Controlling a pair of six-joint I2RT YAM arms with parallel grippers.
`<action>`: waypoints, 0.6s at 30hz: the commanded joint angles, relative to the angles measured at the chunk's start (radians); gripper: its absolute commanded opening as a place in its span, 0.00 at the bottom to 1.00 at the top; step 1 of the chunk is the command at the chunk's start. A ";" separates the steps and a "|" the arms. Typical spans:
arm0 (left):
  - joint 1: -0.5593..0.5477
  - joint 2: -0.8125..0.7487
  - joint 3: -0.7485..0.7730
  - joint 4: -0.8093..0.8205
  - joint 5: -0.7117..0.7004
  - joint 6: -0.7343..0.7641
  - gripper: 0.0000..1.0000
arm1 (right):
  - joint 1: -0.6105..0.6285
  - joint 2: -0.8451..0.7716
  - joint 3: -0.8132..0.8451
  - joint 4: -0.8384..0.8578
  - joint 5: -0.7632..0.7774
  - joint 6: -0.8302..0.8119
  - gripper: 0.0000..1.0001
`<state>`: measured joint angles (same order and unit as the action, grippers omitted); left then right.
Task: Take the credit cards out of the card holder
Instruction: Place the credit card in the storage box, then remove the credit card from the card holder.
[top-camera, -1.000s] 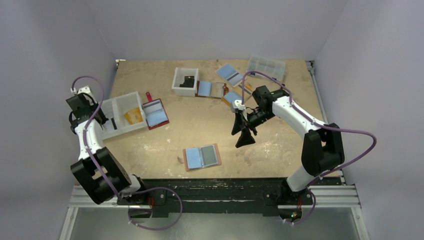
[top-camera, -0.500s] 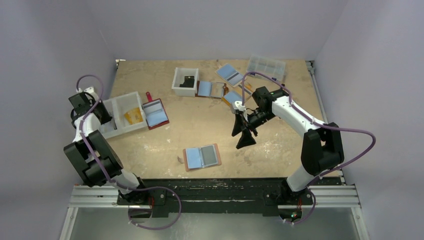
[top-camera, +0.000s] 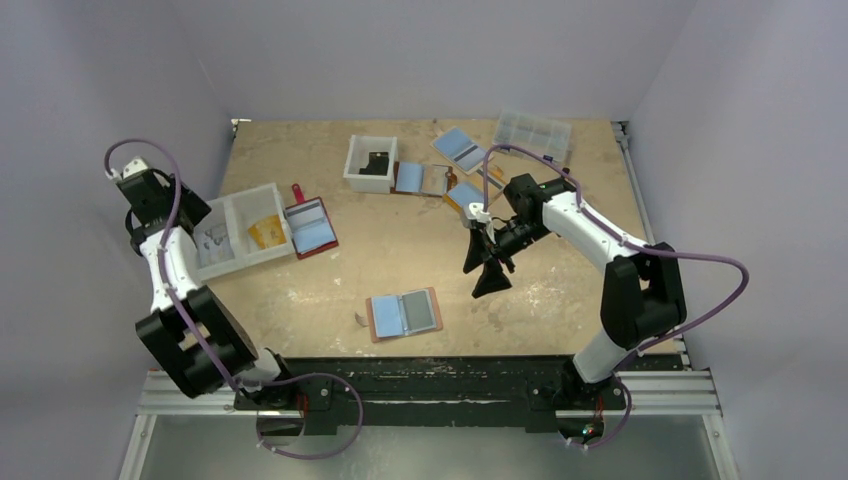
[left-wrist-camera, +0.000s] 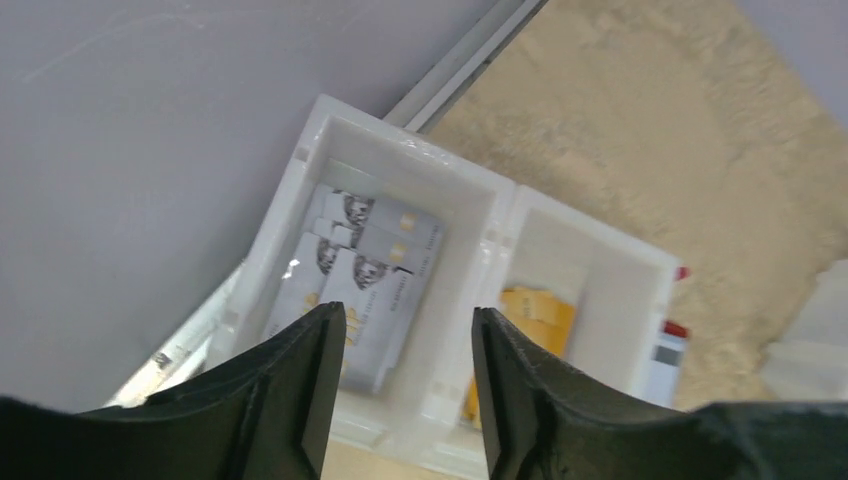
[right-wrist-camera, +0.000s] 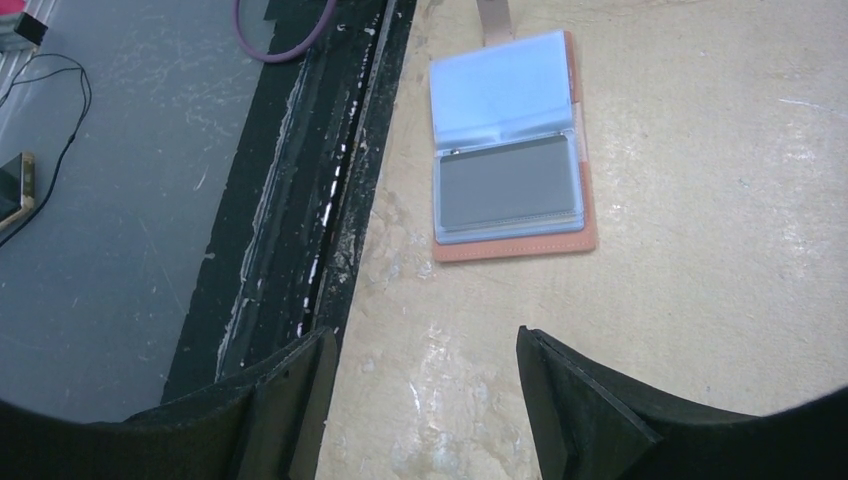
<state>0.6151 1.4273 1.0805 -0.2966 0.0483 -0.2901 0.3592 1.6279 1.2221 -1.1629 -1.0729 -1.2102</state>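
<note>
The tan card holder (top-camera: 403, 315) lies open and flat near the table's front edge. A light blue plastic sleeve (right-wrist-camera: 500, 90) shows in one half and a dark grey credit card in the other. My right gripper (top-camera: 486, 276) hovers open to the right of the holder and above the table, with nothing between its fingers; bare table shows between them (right-wrist-camera: 428, 340). My left gripper (top-camera: 180, 212) stands open at the far left above a white two-part bin (left-wrist-camera: 500, 215), and its jaws (left-wrist-camera: 408, 320) are empty. Pale grey printed cards (left-wrist-camera: 365, 280) lie in the bin's left part.
Orange cards lie in the bin's right part and a dark red wallet (top-camera: 310, 228) lies beside the bin. At the back are a small white box (top-camera: 370, 163), more open wallets (top-camera: 458, 148) and a clear organiser (top-camera: 533, 133). A black rail (right-wrist-camera: 300, 200) edges the table.
My left gripper has gone from shut to open and has drawn up and back to the left, off the bin. Pale cards now show in the left part. The right arm has not moved.
</note>
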 joint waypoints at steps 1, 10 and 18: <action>0.006 -0.178 -0.102 0.061 0.054 -0.199 0.59 | -0.003 -0.006 0.005 -0.020 -0.029 -0.044 0.74; -0.176 -0.451 -0.223 -0.112 -0.055 -0.249 0.99 | -0.002 -0.055 -0.021 -0.018 -0.044 -0.085 0.74; -0.345 -0.534 -0.180 -0.258 0.061 -0.136 0.99 | -0.002 -0.121 -0.015 0.029 0.015 -0.037 0.75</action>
<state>0.3214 0.9337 0.8650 -0.4808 0.0349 -0.4812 0.3592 1.5677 1.1919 -1.1610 -1.0805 -1.2625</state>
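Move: The brown card holder lies open about 44 cm to the left hand's right, 14 cm back and 15 cm below. That hand is empty above the storage box: the grey cards are some 6 cm to its left and 2 cm ahead, the yellow cards 8 cm right and 5 cm ahead, both about 14 cm down; the red holder is 19 cm right, 6 cm ahead. From the right hand, the brown holder is roughly 16 cm left, 1 cm ahead, 12 cm below. With nothing in its fingers and no touch to be seen, the left hand swings some 15 cm to the right, from over the storage box towards the brown card holder. Early on it also lifts and draws back, about 4 cm each, the fingers tipping up roughly 10 degrees; after that it sweeps almost level. The half-open fingers spread fully as it leaves. ##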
